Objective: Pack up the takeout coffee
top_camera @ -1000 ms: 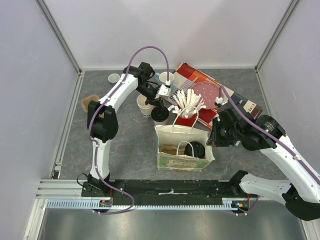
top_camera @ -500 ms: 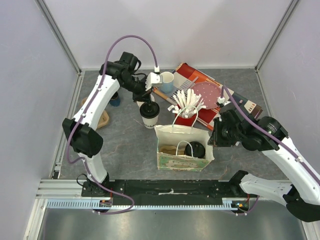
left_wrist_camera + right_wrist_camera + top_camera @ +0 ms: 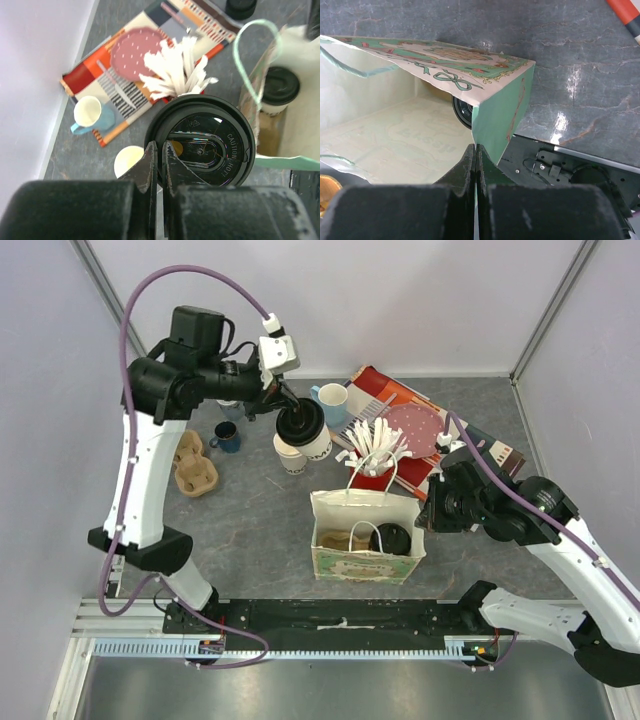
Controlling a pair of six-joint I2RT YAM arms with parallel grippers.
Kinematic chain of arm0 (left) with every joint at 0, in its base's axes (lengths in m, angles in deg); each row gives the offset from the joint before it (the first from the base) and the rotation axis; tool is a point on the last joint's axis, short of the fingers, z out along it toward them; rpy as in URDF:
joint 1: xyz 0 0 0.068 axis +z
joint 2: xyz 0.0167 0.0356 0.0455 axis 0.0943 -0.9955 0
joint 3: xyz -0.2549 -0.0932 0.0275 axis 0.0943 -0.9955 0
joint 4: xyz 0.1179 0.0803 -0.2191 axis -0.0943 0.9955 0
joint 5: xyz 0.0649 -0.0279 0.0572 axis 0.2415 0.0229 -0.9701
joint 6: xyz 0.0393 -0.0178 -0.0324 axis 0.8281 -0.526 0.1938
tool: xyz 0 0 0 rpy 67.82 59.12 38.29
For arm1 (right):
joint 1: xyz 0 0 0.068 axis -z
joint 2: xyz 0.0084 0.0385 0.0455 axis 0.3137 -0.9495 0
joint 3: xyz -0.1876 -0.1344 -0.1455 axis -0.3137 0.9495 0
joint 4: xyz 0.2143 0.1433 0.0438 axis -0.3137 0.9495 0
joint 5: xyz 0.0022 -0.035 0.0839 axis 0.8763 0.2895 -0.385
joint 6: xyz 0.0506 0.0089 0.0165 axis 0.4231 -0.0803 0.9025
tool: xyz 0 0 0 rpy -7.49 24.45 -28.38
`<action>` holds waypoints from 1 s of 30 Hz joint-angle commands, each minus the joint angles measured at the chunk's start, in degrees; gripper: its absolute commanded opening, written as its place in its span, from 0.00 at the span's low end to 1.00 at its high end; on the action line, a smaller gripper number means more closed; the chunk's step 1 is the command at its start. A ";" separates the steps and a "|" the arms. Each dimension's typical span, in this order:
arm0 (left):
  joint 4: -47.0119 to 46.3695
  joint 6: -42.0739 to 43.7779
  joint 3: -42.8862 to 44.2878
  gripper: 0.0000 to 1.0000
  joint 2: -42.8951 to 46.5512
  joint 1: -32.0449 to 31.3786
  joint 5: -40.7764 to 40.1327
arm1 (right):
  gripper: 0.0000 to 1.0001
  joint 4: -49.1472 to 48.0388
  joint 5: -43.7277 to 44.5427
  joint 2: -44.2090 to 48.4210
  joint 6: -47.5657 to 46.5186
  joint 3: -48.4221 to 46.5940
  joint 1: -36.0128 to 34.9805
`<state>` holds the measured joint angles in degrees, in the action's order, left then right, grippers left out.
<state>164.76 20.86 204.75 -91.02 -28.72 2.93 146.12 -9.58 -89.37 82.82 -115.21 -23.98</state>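
Note:
One takeout coffee (image 3: pixel 305 432), a cream cup with a black lid (image 3: pixel 210 142), hangs tilted in the air behind the paper bag. My left gripper (image 3: pixel 283 412) (image 3: pixel 160 150) is shut on the lid's rim. A second takeout coffee (image 3: pixel 392 538) (image 3: pixel 281 86) (image 3: pixel 462 111) stands inside the green-and-cream paper bag (image 3: pixel 365 562) (image 3: pixel 305 135) (image 3: pixel 505 115). My right gripper (image 3: pixel 430 517) (image 3: pixel 476 147) is shut on the bag's right top edge.
A white paper cup (image 3: pixel 287 456) (image 3: pixel 129 159) sits below the lifted cup. A light blue mug (image 3: pixel 332 403) (image 3: pixel 90 112), a bundle of white sticks (image 3: pixel 375 445) (image 3: pixel 175 70) and a patterned placemat lie behind the bag. A dark blue mug (image 3: pixel 226 436) and a cardboard carrier (image 3: pixel 193 465) sit left.
My left arm has lifted the takeout coffee off the table, raising it up and back while the cup tilts. The right gripper stays pinched on the bag.

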 commanded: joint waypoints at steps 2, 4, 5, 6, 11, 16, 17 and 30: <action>9.40 -6.73 4.60 0.02 3.21 -2.87 7.62 | 0.00 -3.55 1.47 1.08 -0.39 1.53 -0.10; 11.32 -6.47 4.51 0.02 3.82 -8.03 6.05 | 0.00 -3.72 1.56 1.25 -0.48 2.14 -0.10; 11.42 -6.99 3.82 0.02 4.26 -9.63 5.44 | 0.00 -3.81 1.74 1.43 -0.57 2.32 -0.10; 11.34 -8.22 3.11 0.02 4.70 -10.78 6.04 | 0.00 -3.81 1.65 1.52 -0.57 2.50 -0.10; 10.82 -8.06 -1.45 0.02 6.20 -15.71 5.18 | 0.00 -3.99 1.30 1.43 -1.36 2.59 -0.10; 9.05 -7.88 -4.88 0.02 4.10 -17.47 3.06 | 0.00 -3.99 1.56 2.13 -1.01 3.20 -0.02; 9.40 -7.36 -5.59 0.02 4.00 -17.73 3.84 | 0.00 -3.99 1.82 2.48 -0.83 3.11 -0.10; -9.39 -3.22 -35.11 0.02 13.75 -22.56 -5.91 | 0.00 -5.22 3.32 4.59 -0.48 4.26 -0.10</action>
<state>162.45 15.24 173.32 -82.34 -49.79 -0.55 142.36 -7.66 -85.46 82.32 -111.58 -23.98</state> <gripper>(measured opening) 0.044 0.007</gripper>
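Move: The left hand already holds a lidded coffee cup high up. The paper bag it is bound for has its middle about 18 cm back, 13 cm right and 28 cm below; a lidded cup stands inside, some 17 cm back and 18 cm right. The empty cup stack is about 7 cm ahead and 2 cm left, the red canister 2 cm ahead and 15 cm right. From the right hand, at the bag's right rim, the bag's middle lies 11 cm left, 2 cm back and 13 cm down. Left hand swings the gripped cup about 13 cm back, slightly right, then lowers it into the bag mouth's left end. ##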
